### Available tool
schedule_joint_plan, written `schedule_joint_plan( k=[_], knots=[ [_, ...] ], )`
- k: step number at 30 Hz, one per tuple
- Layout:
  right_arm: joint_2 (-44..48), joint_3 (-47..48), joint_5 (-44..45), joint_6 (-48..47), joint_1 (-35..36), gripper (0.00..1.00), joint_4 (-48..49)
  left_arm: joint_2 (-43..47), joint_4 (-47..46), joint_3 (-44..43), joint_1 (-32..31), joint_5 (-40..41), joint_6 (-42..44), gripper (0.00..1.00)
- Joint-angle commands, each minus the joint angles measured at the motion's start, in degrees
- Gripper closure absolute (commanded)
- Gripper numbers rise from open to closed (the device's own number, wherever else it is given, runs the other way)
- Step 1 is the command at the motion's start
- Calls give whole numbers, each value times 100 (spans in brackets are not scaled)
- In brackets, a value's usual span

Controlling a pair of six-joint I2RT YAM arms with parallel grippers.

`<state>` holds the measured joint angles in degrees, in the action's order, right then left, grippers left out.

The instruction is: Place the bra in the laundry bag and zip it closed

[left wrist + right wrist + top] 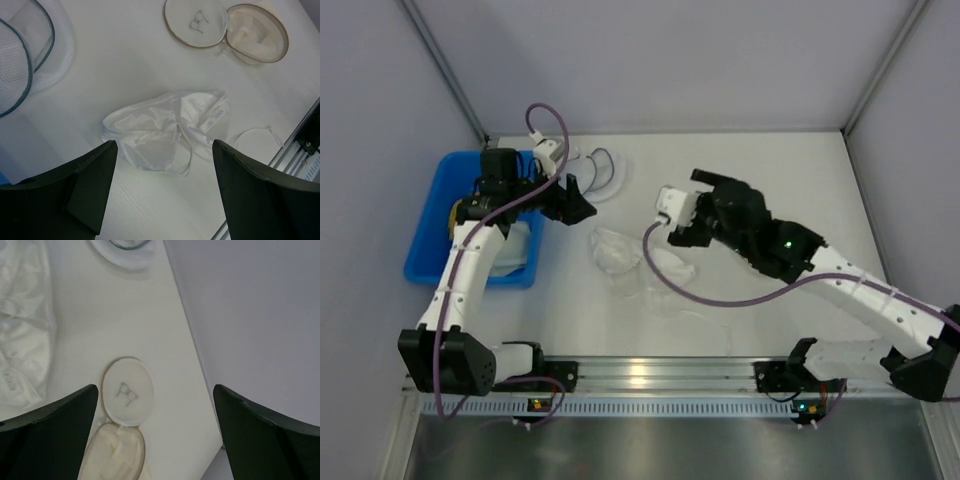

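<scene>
The white bra (160,132) lies crumpled on the table in the middle (612,250), one thin strap (256,134) looped off toward the near rail. Just right of it the laundry bag (227,30) lies unzipped, its two tan-rimmed halves spread flat side by side (125,412) with nothing in them. My left gripper (164,142) hovers open left of the bra (578,205), angled toward it. My right gripper (155,387) hangs open above the bag (692,210), holding nothing.
A black-rimmed mesh pouch (605,175) lies at the back, left of centre (25,50). A blue bin (425,240) with yellow cloth (454,214) stands at the far left. The metal rail (650,372) runs along the near edge. Walls close the back and sides.
</scene>
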<state>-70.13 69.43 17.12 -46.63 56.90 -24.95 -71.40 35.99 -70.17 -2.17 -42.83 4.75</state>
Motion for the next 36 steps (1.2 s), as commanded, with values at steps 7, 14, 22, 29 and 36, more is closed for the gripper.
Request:
schedule_joint_plan(
  k=[7, 14, 22, 29, 36],
  knots=[
    [1659, -640, -1956, 2104, -2884, 1, -843, -234, 172, -23, -2742, 908, 2116, 24],
    [2495, -1642, -3187, 3458, -4731, 1, -1144, -1383, 260, -171, -5640, 1408, 3855, 32],
    [2495, -1863, -4269, 4329, -6278, 1, -1091, -2932, 190, -1130, -6752, 1373, 4779, 37],
    [2408, -1916, -4692, 4444, -6683, 1, -977, -3775, 49, -1648, -7156, 1470, 5929, 38],
    [2451, -1915, -4806, 4391, -6868, 0, -1012, -4382, -171, -1737, -7332, 1558, 6520, 44]
  ],
)
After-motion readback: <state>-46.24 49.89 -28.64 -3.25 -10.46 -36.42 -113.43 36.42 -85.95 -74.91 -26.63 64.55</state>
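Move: The loose bra strap end, by the table's near edge, lies about 26 cm back, 32 cm to the right and 22 cm below the left hand; the bra cups lie only some 2 cm back and 10 cm right, just as low. From the right hand the laundry bag's open pouch is about 7 cm ahead, 22 cm to the right and 25 cm down, with its round lid roughly 11 cm farther out and 11 cm to the left of the pouch. The left hand sweeps right and back in one fast arc, high over the bra cups, some 33 cm right, 24 cm back and 20 cm down towards the strap end, turning about 100 degrees clockwise, tipping steeply down and part-closing its fingers. Meanwhile the empty right hand clears the way, swinging about 23 cm right and ending 7 cm lower, facing the laundry bag with fingers wide open, where it then waits. ##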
